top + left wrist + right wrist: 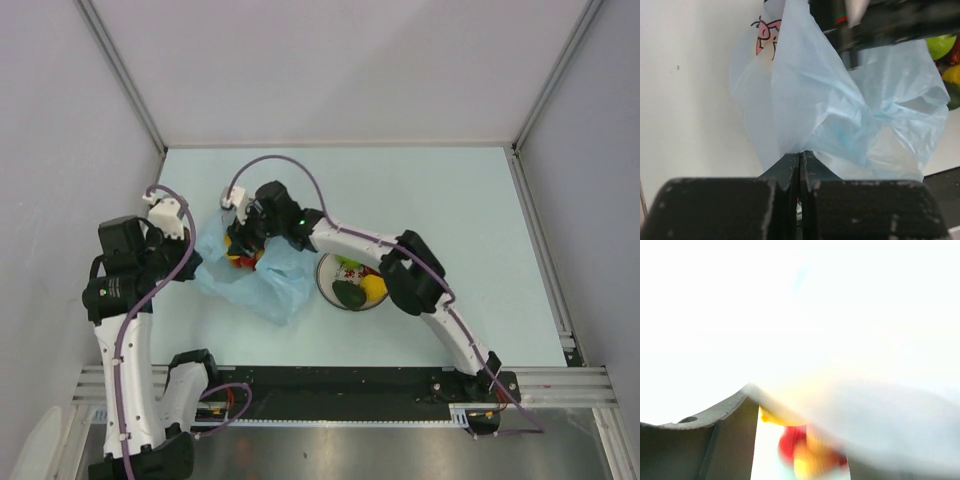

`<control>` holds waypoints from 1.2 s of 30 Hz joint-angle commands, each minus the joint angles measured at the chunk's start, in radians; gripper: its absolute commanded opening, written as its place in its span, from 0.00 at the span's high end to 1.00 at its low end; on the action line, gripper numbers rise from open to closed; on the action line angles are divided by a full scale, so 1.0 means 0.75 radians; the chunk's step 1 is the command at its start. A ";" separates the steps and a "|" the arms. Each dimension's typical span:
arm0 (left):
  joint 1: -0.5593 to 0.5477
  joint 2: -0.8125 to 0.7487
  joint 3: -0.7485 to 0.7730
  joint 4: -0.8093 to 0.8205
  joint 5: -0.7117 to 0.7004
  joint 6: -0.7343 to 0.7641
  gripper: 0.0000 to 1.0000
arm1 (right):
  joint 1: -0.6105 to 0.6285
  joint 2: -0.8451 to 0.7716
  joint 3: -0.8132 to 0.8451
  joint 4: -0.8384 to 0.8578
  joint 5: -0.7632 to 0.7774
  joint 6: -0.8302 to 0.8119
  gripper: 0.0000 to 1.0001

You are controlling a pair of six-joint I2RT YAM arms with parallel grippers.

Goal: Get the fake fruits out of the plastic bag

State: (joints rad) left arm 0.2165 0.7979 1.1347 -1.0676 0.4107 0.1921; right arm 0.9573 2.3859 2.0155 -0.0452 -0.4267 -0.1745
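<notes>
The plastic bag lies crumpled, light blue, left of the plate, its mouth lifted toward the far side. My left gripper is shut on a fold of the plastic bag, holding that edge up. My right gripper reaches into the bag's mouth from above. Its wrist view is blurred and overexposed: the right gripper has its fingers apart, with a red and yellow-orange fake fruit between them and bag film draped over the right side. A green fake fruit and a yellow one rest on the plate.
The round white plate stands just right of the bag, under the right forearm. The right arm crosses the top of the left wrist view. Grey walls close in the table on three sides.
</notes>
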 commanded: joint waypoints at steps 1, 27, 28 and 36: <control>-0.002 -0.002 -0.085 0.196 -0.022 -0.060 1.00 | -0.061 -0.354 -0.124 -0.003 -0.222 0.038 0.61; 0.032 0.223 0.007 0.587 -0.287 -0.333 0.99 | -0.186 -0.901 -0.241 -0.480 -0.673 -0.079 0.59; 0.051 0.227 0.013 0.585 -0.322 -0.362 0.99 | -0.211 -0.935 -0.239 -0.480 -0.673 -0.054 0.59; 0.337 0.194 -0.042 0.548 -0.392 -0.614 1.00 | -0.458 -1.119 -0.447 -0.768 -0.628 -0.241 0.59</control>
State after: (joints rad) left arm 0.4053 0.9749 1.1057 -0.6621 0.1745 -0.1429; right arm 0.6579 1.6081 1.7565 -0.4782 -0.9028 -0.2764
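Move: The orange-yellow fruit is already between the right fingers, in the bag's mouth. The plate lies about 26 cm right of that hand, 2 cm nearer the base and 10 cm below; the avocado on it lies roughly 26 cm right, 7 cm back. Red fruit left in the bag sits 2 cm right and some 6 cm beneath the hand. From the left hand, shut on the bag's edge, the held fruit is about 12 cm ahead, 10 cm right and 12 cm lower. The orange-yellow fruit, still pinched, is drawn up out of the bag by the right hand, swung back and right, then raised again while going right and slightly forward, some 24 cm up and 21 cm right overall. The bag's edge stays clamped in the left hand, which dips slightly, reaches forward about 8 cm, then sweeps 10 cm left, turning 30 degrees counter-clockwise. ##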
